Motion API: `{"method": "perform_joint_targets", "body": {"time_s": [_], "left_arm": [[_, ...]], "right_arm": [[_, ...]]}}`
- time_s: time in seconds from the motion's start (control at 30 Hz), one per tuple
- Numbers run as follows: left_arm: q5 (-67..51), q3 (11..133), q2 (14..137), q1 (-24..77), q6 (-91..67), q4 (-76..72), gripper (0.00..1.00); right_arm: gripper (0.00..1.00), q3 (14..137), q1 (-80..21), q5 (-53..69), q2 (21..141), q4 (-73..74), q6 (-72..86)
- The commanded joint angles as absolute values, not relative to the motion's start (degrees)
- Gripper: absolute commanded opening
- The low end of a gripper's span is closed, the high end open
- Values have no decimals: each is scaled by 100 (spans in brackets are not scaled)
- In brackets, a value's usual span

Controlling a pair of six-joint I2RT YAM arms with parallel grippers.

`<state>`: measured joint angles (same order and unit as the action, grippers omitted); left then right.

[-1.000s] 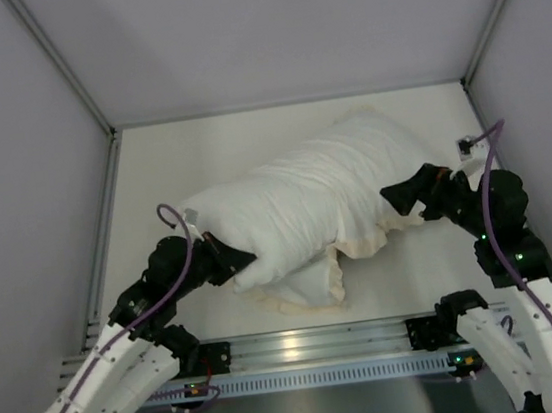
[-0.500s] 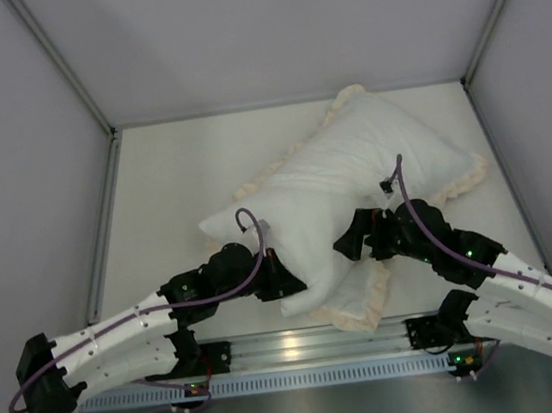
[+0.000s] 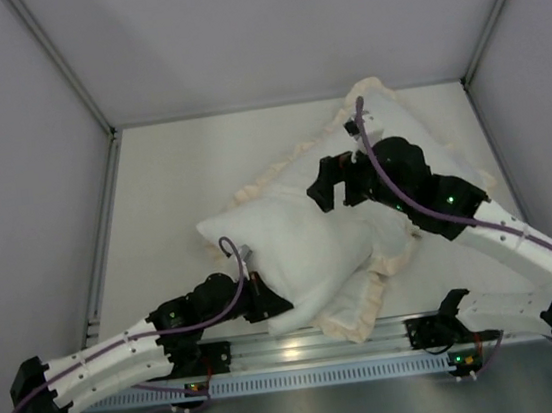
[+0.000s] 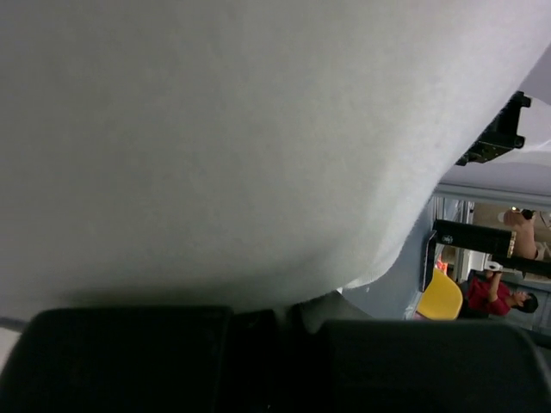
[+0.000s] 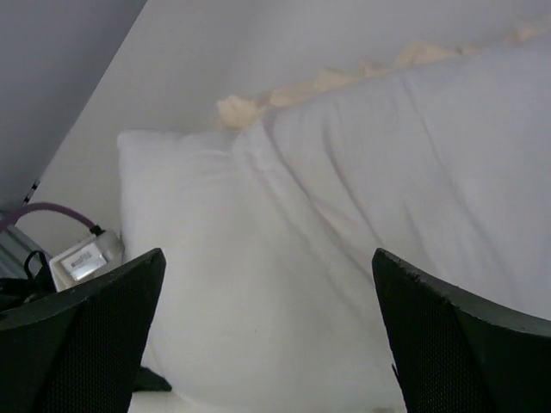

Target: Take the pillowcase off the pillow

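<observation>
The pillow (image 3: pixel 260 244) is a plump plain white cushion that sticks out of the pillowcase (image 3: pixel 409 140) toward the near left. The pillowcase lies white face up, with its cream frill (image 3: pixel 369 306) showing round its edges. My left gripper (image 3: pixel 270 303) is shut on a fold of the pillow's near edge, and white fabric (image 4: pixel 215 146) fills its view above the closed jaws (image 4: pixel 297 323). My right gripper (image 3: pixel 326 185) hangs open and empty over the place where the pillow (image 5: pixel 189 258) meets the pillowcase (image 5: pixel 430 172); its fingers (image 5: pixel 86 327) are spread wide.
Grey walls close in the white table (image 3: pixel 171 169) on the left, back and right. A metal rail (image 3: pixel 304 349) runs along the near edge between the arm bases. The left arm's purple cable (image 5: pixel 52 213) shows at the left of the right wrist view.
My right gripper has moved to the left over the pillowcase. My left gripper has stayed shut and moved down and toward the near side. Pillow and case have shifted and turned.
</observation>
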<state>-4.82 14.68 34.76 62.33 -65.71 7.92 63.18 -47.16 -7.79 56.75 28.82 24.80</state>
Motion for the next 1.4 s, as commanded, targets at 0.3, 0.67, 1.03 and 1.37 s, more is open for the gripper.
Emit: {"method": "perform_joint_targets", "body": {"time_s": [0.3, 0.67, 1.03, 1.37], "left_arm": [[-659, 643, 2945, 6390, -6802, 738, 0], [-703, 229, 2531, 6390, -6882, 747, 0], [-756, 26, 2426, 6390, -6969, 738, 0], [-861, -290, 2039, 6390, -7110, 756, 0]], "right_arm": [[99, 8463, -4931, -1353, 8365, 3190, 624], [93, 8290, -5097, -1020, 9035, 2981, 369], [81, 7435, -5159, -1396, 8930, 2356, 589], [52, 7611, -5098, -2583, 9088, 2241, 694]]}}
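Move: Ahead and to the left of the open right hand, about 9 cm forward, 7 cm left and some 11 cm below, lies the folded-back edge of the pillowcase across the pillow. The far ruffle is roughly 20 cm ahead, 13 cm left and 26 cm down. The left hand already pinches the pillow's near end, about 15 cm back, 13 cm left and 18 cm down from the right hand; from the left hand the fold is some 24 cm ahead, 6 cm right and 8 cm higher. Reaching forward and left with open fingers, the right hand then sinks to end some 10 cm lower at the pillowcase's fold, easing back briefly before a last small push forward. It turns about 30 degrees, left side dropping so the fingers point down more steeply, and half closes around the fold. The left hand keeps its pinch on the pillow's end, sinking slightly. ##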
